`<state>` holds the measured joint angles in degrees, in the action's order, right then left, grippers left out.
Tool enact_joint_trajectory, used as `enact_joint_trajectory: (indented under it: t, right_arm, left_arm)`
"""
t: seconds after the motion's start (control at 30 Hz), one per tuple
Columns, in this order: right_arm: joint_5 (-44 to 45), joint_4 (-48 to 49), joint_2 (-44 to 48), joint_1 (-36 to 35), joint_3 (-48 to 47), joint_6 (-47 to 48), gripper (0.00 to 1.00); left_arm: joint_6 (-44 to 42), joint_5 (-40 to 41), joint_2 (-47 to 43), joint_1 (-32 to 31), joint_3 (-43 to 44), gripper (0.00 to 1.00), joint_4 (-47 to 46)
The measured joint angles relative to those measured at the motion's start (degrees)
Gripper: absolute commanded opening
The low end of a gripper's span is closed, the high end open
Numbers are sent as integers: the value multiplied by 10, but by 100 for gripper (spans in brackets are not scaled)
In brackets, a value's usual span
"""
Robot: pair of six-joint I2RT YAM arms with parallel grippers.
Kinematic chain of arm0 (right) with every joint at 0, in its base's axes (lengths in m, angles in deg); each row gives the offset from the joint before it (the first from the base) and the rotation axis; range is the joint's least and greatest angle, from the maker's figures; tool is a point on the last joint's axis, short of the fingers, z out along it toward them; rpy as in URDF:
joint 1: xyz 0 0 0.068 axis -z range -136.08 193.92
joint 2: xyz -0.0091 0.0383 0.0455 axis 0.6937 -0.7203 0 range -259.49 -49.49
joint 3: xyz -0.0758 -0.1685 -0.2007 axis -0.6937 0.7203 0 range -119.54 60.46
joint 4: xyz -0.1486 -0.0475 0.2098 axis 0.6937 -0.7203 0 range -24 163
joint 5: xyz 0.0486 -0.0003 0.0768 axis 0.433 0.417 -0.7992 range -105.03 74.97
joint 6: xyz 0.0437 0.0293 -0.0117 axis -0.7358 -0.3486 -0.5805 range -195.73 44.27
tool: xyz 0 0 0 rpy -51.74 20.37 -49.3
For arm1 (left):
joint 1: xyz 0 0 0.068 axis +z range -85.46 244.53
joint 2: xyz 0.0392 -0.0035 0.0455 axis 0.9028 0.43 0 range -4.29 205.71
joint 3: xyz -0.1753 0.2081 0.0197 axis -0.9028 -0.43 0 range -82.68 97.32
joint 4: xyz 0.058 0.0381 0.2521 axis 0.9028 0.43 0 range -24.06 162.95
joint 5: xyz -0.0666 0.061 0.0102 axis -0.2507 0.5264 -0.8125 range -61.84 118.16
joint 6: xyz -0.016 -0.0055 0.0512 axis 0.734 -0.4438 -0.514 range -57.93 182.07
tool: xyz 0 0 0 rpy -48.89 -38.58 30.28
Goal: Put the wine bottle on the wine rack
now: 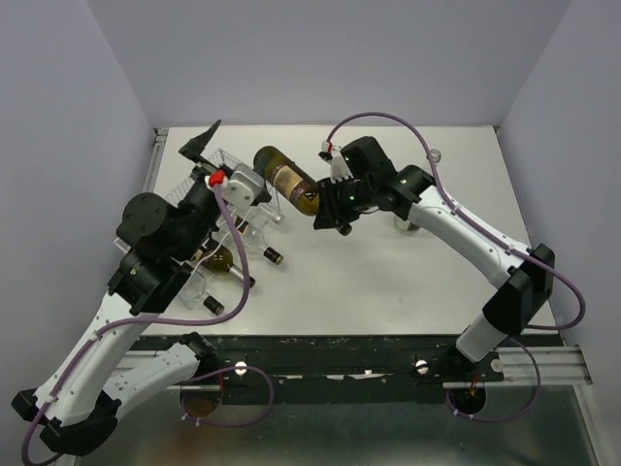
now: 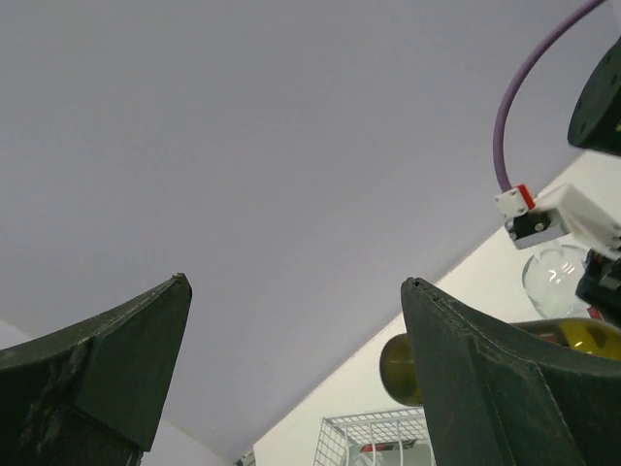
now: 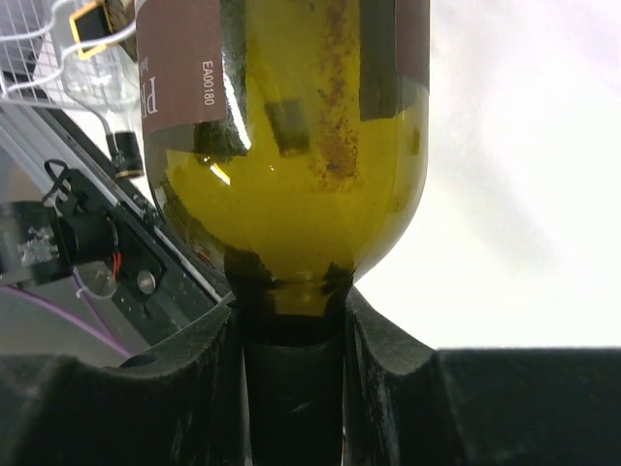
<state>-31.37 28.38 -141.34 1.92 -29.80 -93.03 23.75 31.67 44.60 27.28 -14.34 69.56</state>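
The wine bottle (image 1: 288, 179), olive-green glass with a brown label, hangs tilted above the table with its base toward the wine rack (image 1: 230, 161). My right gripper (image 1: 331, 208) is shut on its black-capped neck. The right wrist view shows the bottle (image 3: 291, 146) filling the frame, with its neck pinched at my right gripper (image 3: 291, 325). My left gripper (image 1: 201, 143) stands open over the rack's far end, pointing up and back. In the left wrist view my left gripper (image 2: 296, 282) holds nothing; the bottle's base (image 2: 395, 369) and the white wire rack (image 2: 374, 432) show below.
Other bottles lie on the rack under the left arm: an amber one (image 1: 219, 258) and clear ones with black caps (image 1: 275, 255). A tall clear bottle (image 1: 436, 154) stands at the back right, mostly hidden by the right arm. Walls close in the table at the back and sides.
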Motion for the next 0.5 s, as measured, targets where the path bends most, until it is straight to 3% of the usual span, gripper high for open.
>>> enact_joint_trajectory:
  t: [0.5]
  right_arm:
    - [64,91,-238,-60,-219,54,0]
  left_arm:
    - [157,25,-15,0,42,99,114]
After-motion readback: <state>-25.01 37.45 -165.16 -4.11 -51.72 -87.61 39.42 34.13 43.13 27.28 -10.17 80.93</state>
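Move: The right hand already holds the wine bottle by its neck, its base pointing forward-left. The rack's middle lies about 31 cm left of that hand, 10 cm ahead and 17 cm below; a clear bottle in the rack sits 19 cm left, level fore and aft, 18 cm below. A standing glass bottle is 12 cm ahead, 6 cm right and 12 cm below. For the empty left hand the rack's middle is 15 cm left, 11 cm ahead, 40 cm below. Keeping the neck gripped, the right hand carries the bottle about 11 cm left and 7 cm forward towards the rack. ##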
